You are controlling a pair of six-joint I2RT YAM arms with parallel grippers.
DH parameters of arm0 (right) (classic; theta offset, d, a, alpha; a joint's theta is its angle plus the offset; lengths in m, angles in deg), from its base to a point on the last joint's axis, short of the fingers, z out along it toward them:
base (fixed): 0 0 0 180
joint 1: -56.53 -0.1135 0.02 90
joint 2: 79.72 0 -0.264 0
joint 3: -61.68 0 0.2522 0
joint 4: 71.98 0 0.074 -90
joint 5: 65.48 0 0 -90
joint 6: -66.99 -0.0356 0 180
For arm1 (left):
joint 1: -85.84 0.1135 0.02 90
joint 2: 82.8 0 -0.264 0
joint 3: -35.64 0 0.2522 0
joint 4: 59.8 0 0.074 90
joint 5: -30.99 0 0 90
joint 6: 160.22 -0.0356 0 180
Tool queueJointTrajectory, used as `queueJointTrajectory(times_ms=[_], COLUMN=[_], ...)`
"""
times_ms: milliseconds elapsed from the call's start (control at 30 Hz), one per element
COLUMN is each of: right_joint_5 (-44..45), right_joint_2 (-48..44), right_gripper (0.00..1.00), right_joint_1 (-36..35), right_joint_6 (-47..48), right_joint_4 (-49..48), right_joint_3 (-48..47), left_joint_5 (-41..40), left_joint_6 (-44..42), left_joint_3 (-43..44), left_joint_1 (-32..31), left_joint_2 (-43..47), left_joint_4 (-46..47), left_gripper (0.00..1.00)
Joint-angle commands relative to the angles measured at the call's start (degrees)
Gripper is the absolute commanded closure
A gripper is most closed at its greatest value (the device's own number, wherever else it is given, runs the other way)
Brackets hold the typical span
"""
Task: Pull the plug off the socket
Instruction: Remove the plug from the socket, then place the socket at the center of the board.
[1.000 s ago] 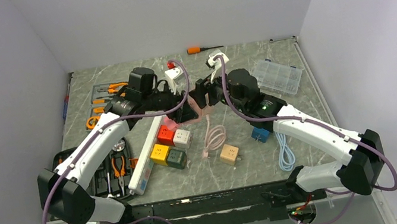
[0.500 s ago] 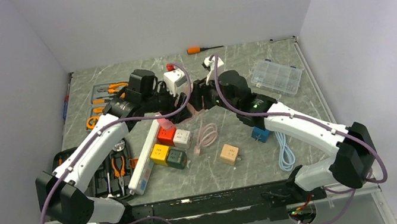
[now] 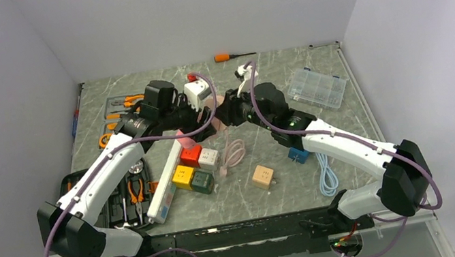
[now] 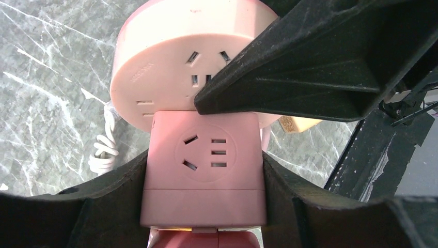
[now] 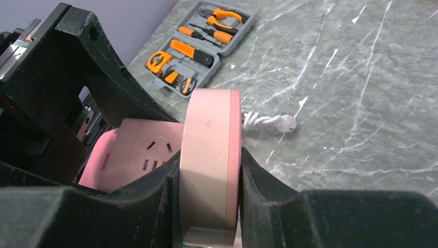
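Note:
A pink cube plug (image 4: 204, 155) sits between my left gripper's (image 4: 204, 181) fingers, which are shut on its two sides. Its far end meets the outlet face of a round pink disc (image 4: 165, 67). My right gripper (image 5: 210, 206) is shut on the disc (image 5: 209, 155), gripping it across its thickness, with the cube (image 5: 150, 150) to its left. From above, both grippers (image 3: 206, 121) (image 3: 230, 111) meet at mid-table, raised. The socket, a long white strip (image 3: 165, 180), lies on the table below the left arm; neither gripper touches it.
Red (image 3: 190, 155), white (image 3: 209, 158), yellow (image 3: 182, 175) and dark green (image 3: 203, 181) cubes cluster beside the strip. A pink cable (image 3: 234, 153), tan cube (image 3: 263, 177), blue cube (image 3: 297, 154) and pale blue cable (image 3: 326, 178) lie nearby. Tool cases (image 3: 116, 115) stand left, a clear box (image 3: 319, 86) right.
My right gripper moved left toward the left gripper and closed on the pink disc. The pink cable shifted left with it. The left gripper drifted slightly back, still gripping the cube.

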Motion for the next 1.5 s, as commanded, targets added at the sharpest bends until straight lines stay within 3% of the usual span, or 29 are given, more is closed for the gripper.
queueJointTrajectory(times_ms=[0, 133, 367, 733, 900, 1200, 1400, 1467], right_joint_5=[-3.15, 0.03, 15.21, 22.07, 18.29, 15.39, 16.36, 17.12], right_joint_2=[-0.77, 0.69, 2.94, 5.41, 8.24, 24.13, 33.5, 36.26], right_gripper=[0.98, 1.0, 1.0, 1.0, 1.0, 1.0, 1.0, 0.91], right_joint_1=[-0.48, -0.72, 0.53, 4.91, 8.31, 13.61, 17.29, 17.84], right_joint_6=[-1.23, 1.62, 9.34, 16.2, 13.65, 9.02, 6.7, 6.11], right_joint_4=[-6.34, -4.86, 2.97, 7.1, 7.39, 14.02, 20.2, 22.21], right_joint_3=[1.58, 1.0, 0.68, 1.54, -0.03, -12.91, -23.81, -26.22], left_joint_5=[5.01, 5.95, 5.57, 1.37, 4.11, 4.3, 5.24, 5.49], left_joint_6=[1.99, 2.52, -1.77, -8.12, -7.49, -9.71, -8.44, -8.17], left_joint_3=[1.49, 2.49, 9.27, 14.26, 11.51, 4.63, -2.96, -5.64], left_joint_1=[0.12, 0.14, 0.68, 1.49, 2.04, 0.99, -0.21, -1.72], left_joint_2=[4.37, 3.87, 2.12, 3.32, 6.81, 7.33, 6.91, 6.12], left_joint_4=[6.9, 6.58, 1.52, -9.1, -8.05, -9.38, -4.73, -2.84], left_gripper=[1.0, 1.0, 1.0, 1.0, 1.0, 1.0, 1.0, 1.0])
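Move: The left hand already grips the square pink plug, still mated to the round pink socket in the right hand. The socket's middle is about 5 cm right, 4 cm ahead and 2 cm below the left hand; the plug is 5 cm left and 4 cm back of the right hand. From the right hand, the beige adapter is about 10 cm right and 12 cm back, the blue adapter 23 cm right and 5 cm back, both over 20 cm lower. Both hands keep their grips and strain the joint apart slowly, then suddenly: the right carries the round socket down some 18 cm, forward 14 and right 12, away from the plug and over the table, rolling left side down and swinging clockwise. The left jerks the square plug up about 8 cm out of the socket, then sinks back to its old height, ending 4 cm nearer the base. ##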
